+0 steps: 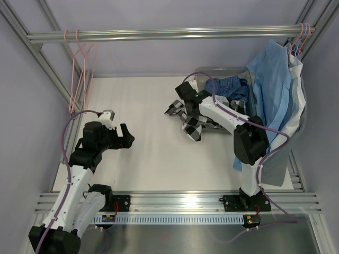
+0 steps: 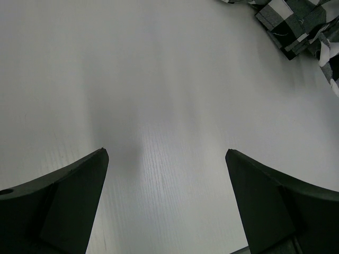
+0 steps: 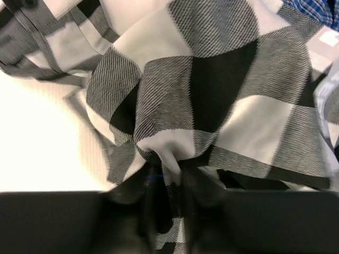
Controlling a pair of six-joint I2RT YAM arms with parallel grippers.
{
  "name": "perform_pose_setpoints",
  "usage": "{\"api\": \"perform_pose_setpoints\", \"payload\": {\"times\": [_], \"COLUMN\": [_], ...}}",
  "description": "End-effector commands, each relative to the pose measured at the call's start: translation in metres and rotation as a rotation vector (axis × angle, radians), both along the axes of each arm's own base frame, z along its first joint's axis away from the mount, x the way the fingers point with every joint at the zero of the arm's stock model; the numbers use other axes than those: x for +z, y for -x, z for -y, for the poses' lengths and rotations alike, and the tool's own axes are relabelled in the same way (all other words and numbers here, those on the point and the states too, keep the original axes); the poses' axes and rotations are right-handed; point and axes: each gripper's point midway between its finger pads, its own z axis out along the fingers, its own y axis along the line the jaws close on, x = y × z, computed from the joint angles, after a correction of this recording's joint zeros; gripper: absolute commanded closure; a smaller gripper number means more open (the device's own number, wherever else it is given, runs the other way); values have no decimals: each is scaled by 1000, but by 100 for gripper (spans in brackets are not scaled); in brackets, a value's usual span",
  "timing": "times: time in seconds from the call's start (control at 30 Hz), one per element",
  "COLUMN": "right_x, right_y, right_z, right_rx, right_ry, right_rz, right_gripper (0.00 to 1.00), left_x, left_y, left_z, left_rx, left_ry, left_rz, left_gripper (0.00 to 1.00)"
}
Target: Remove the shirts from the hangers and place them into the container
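The black-and-white check shirt [image 1: 192,127] lies crumpled partly in the container, spilling over its left edge onto the white table. My right gripper [image 1: 183,109] is down on it; in the right wrist view the gripper [image 3: 172,180] is shut, pinching a bunched fold of this shirt [image 3: 212,79]. The dark blue fine-check shirt [image 1: 233,88] lies inside the clear bin, and a corner of it [image 3: 318,8] shows at the top right. Bare pink hangers [image 1: 79,74] hang from the rail at the left. My left gripper [image 1: 124,136] hovers open over bare table [image 2: 165,153], with the checked shirt [image 2: 296,21] far ahead.
Light blue, white and grey garments [image 1: 275,90] hang on pink hangers [image 1: 302,34] at the right end of the rail [image 1: 169,34], draping beside the container and the right arm. Aluminium frame posts border the table on both sides.
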Motion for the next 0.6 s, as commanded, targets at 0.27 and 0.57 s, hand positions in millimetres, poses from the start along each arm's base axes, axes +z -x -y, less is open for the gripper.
{"api": "perform_pose_setpoints", "payload": {"times": [0.27,0.57], "right_x": [103,72], "right_y": [-9,0], "right_z": [101,215], "right_rx": [-204,-472], "right_ry": [-19,-22], "right_rz": [243,173], "right_gripper": [100,100], "left_x": [13,12], "left_y": [-7,-7], "left_z": [2,3], "left_rx": [-6,-11], "left_ry": [-1,0], "left_rz": [61,55], "left_gripper": [1,1]}}
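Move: At the container's left edge, the right hand has the checked shirt's folds between its fingers; the container's middle lies about 14 cm to its right, level fore and aft, some 5 cm lower. The blue shirt inside is about 12 cm right, 3 cm ahead and 4 cm below. The light-blue hanging shirts are roughly 31 cm right and 3 cm back, around hand height. From the left hand, the container is some 16 cm ahead, 44 cm right and 10 cm lower. Finishing its pinch on the checked shirt, the right hand lifts, then sweeps fast to its right, about 20 cm across and 10 cm up, over the container towards its right side and the hanging light-blue shirts. The wrist turns clockwise some 25 degrees and the fingertips tip up a little as it drags the shirt along, still shut on it. ##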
